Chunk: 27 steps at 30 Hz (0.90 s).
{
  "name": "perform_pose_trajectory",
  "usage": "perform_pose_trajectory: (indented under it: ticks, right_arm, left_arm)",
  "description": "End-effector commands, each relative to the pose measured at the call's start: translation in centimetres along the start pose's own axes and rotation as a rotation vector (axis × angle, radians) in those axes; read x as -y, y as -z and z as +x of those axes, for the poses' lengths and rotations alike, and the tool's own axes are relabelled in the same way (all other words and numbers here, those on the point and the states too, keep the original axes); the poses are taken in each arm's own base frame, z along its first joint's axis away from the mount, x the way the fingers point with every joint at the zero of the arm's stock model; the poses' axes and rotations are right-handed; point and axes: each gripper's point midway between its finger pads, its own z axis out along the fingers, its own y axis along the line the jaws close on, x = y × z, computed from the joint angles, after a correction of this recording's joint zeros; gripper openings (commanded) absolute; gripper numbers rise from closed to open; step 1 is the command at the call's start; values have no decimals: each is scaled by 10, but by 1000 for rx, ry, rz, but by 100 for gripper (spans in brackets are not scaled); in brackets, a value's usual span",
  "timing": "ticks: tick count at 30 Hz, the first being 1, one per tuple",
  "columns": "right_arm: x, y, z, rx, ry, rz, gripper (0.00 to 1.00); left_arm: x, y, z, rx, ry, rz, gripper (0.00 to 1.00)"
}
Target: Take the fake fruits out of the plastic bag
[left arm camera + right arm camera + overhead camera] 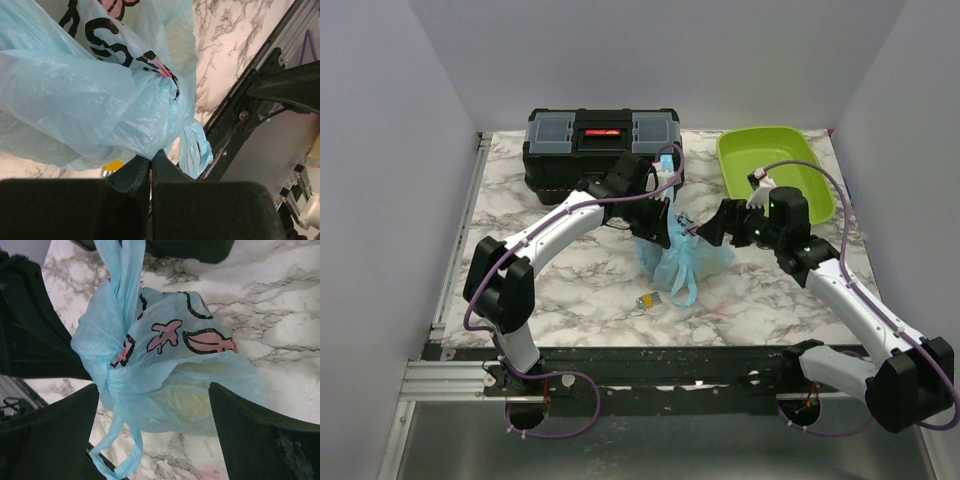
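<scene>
The light-blue plastic bag (686,256) with dark and pink printed marks hangs bunched over the middle of the table. My left gripper (667,233) is shut on the bag's gathered plastic (125,100); in the left wrist view the jaws (151,159) meet on a fold of it. My right gripper (706,232) is open, its fingers spread either side of the bag (165,365), above the bulging lower part. A pale yellow fruit (187,400) shows dimly through the plastic. The other fruits are hidden inside. One loop handle (117,460) dangles below.
A black toolbox (602,146) stands at the back. A lime-green tray (777,172) lies at the back right. A tiny yellow-and-silver block (647,300) lies on the marble just in front of the bag, and also shows in the left wrist view (114,166).
</scene>
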Motion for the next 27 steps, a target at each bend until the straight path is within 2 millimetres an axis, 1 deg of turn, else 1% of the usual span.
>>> perform_pose_trajectory:
  ticks: [1,2,3,5,6,9,11,13,15,18,19,23,27]
  right_arm:
    - [-18,-12,23,-49,0,-167,90]
    - [-23,-14,26,-57,-4,-191,86]
    - [-26,-15,27,-56,-7,-207,85]
    - [-35,-13,30,-51,5,-235,83]
    - [-42,-13,27,-24,34,-268,83]
    - [-54,-15,41,-50,108,-298,81]
    - [-53,-21,51,-97,130,-245,79]
    - [-49,-27,55,-110,143,-178,76]
    - [-43,-33,56,-95,151,-126,72]
    - [-39,-35,57,-94,143,-96,65]
    - [-38,-36,56,-87,141,-94,63]
    - [-35,-38,52,-68,139,-76,55]
    - [-30,-39,51,-60,152,-48,55]
  left_arm:
    - [-4,2,11,-41,-29,3,0]
    - [-3,3,12,-46,-25,2,0]
    - [-2,4,12,-42,-32,7,0]
    - [-7,4,11,-32,-39,-18,0]
    - [-9,3,12,-40,-30,-28,0]
    - [-8,3,11,-55,-23,-26,0]
    - [-9,3,9,-38,-27,-29,0]
    - [-11,0,10,-44,-14,-30,0]
    - [-9,0,11,-63,-6,-16,0]
    - [-8,1,9,-43,-17,-15,0]
    - [-11,1,9,-42,-14,-25,0]
    - [-9,1,9,-55,-13,-21,0]
    - [-9,2,9,-52,-11,-20,0]
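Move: The plastic bag, held bunched in the left fingers, has its middle roughly 6 cm to the right hand's left, 5 cm back and some 9 cm below it. The green tray lies about 15 cm to the right hand's right and 14 cm farther out; the yellow tag is some 15 cm left, 16 back, on the table. From the left hand the bag's middle is about 4 cm right, level fore and aft, 7 below. Towards the bunched side of the plastic bag the right hand swings left about 7 cm, sinking 4 to 5 cm and drawing back 4 cm, then eases about a centimetre forward and right again. It turns some 15 degrees counter-clockwise, gives part of that back, and its wide-open fingers narrow to about half. The left hand keeps its closed grip on the bag, settling about a centimetre. ##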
